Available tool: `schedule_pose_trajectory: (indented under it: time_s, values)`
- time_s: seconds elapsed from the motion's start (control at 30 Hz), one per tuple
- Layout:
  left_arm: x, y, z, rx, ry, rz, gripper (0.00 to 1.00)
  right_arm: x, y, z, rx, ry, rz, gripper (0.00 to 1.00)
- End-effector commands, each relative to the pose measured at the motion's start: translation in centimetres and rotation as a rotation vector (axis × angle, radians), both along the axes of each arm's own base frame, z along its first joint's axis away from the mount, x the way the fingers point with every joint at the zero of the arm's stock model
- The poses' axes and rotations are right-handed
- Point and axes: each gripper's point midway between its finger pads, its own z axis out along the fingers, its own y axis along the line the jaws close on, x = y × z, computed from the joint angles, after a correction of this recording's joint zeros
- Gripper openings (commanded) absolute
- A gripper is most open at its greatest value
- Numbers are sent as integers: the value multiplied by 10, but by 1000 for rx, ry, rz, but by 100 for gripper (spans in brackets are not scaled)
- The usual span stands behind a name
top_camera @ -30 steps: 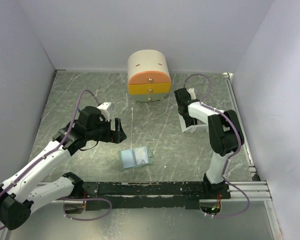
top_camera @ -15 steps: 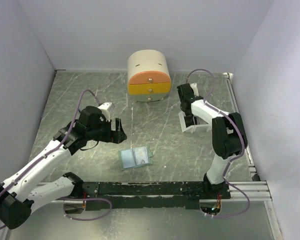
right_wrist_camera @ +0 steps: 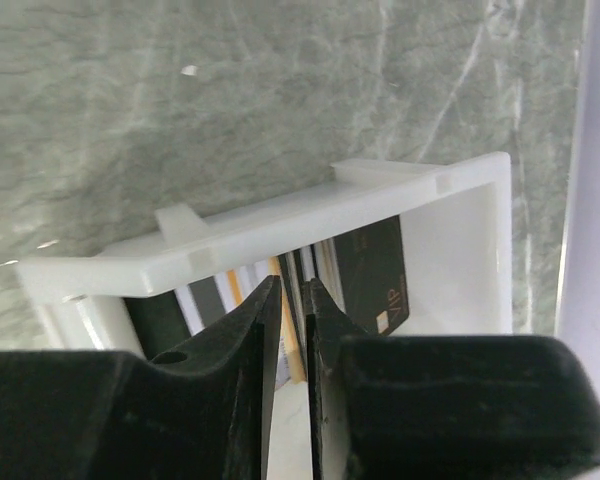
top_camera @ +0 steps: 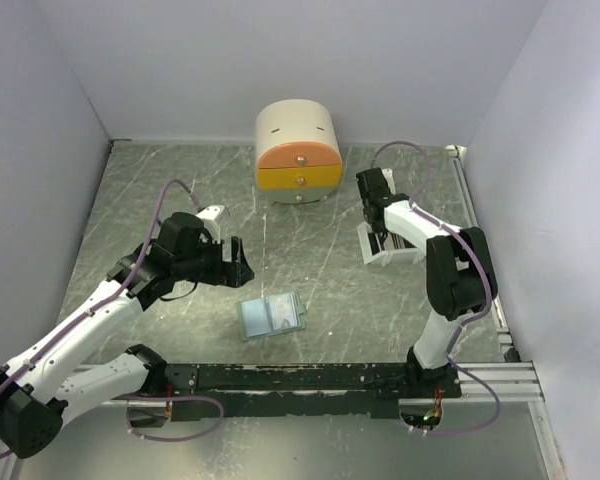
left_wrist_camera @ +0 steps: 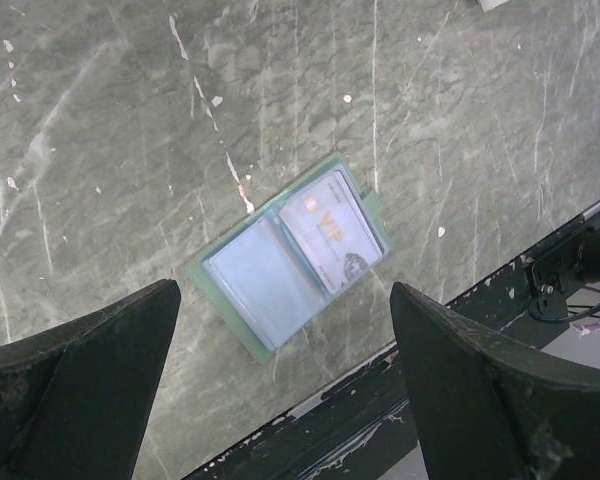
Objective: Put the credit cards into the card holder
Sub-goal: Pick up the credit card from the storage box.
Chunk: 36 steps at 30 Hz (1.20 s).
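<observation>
The card holder (top_camera: 271, 316) lies open on the table near the front rail, showing pale blue pockets (left_wrist_camera: 260, 285). A pale card marked VIP (left_wrist_camera: 332, 232) sits in one pocket. My left gripper (top_camera: 235, 262) hovers above and to the left of it, open wide and empty (left_wrist_camera: 285, 290). Several credit cards (right_wrist_camera: 370, 270) stand on edge in a white tray (right_wrist_camera: 280, 225) at the right (top_camera: 390, 255). My right gripper (top_camera: 383, 235) reaches down into that tray, and its fingers (right_wrist_camera: 292, 285) are nearly closed among the standing cards.
A round cream-and-orange drawer box (top_camera: 298, 152) stands at the back centre. The black front rail (left_wrist_camera: 460, 330) runs just below the card holder. Grey walls close in on the left, back and right.
My right gripper has risen a little at the tray and its jaws have narrowed among the cards. The left arm and the card holder have barely moved.
</observation>
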Motion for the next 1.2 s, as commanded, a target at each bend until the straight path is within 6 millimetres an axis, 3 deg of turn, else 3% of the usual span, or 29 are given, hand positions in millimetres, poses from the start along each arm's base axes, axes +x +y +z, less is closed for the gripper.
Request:
schedule_pose_trajectory:
  time_s: [0.0, 0.2, 0.43, 0.63, 1.17]
  values:
    - [-2, -3, -3, -14, 13, -18, 99, 8, 24, 23, 162, -78, 36, 17]
    - [-2, -3, -2, -17, 10, -17, 99, 3, 49, 15, 231, -72, 78, 16]
    - [-2, -2, -2, -16, 8, -15, 99, 0, 59, -5, 188, -28, 76, 16]
    - [-2, -1, -1, -16, 5, -10, 99, -4, 50, -14, 89, -4, 44, 18]
    - [-2, -1, -2, -13, 8, -9, 99, -5, 45, -30, 35, 46, 45, 20]
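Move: The white-edged card near the left end of the row in the storage box lies about 5 cm to the left of the right gripper, level with it fore and aft and some 4 cm lower. The black card closing the row stands about 1 cm farther left of it. The orange-edged card is just below the right fingertips; the dark card at the row's other end is about 4 cm to their right. From the left gripper, the white-edged card lies roughly 19 cm ahead, 34 cm right and 15 cm lower. Hop the right gripper left along the row, from the orange-edged card to the white-edged one: rise about 2 cm while swinging nearly 6 cm left, then sink over 4 cm to finish lower than you began, easing back 1 cm to the right. Let the wrist roll some 10 degrees and come halfway back, keeping the fingers nearly shut. ##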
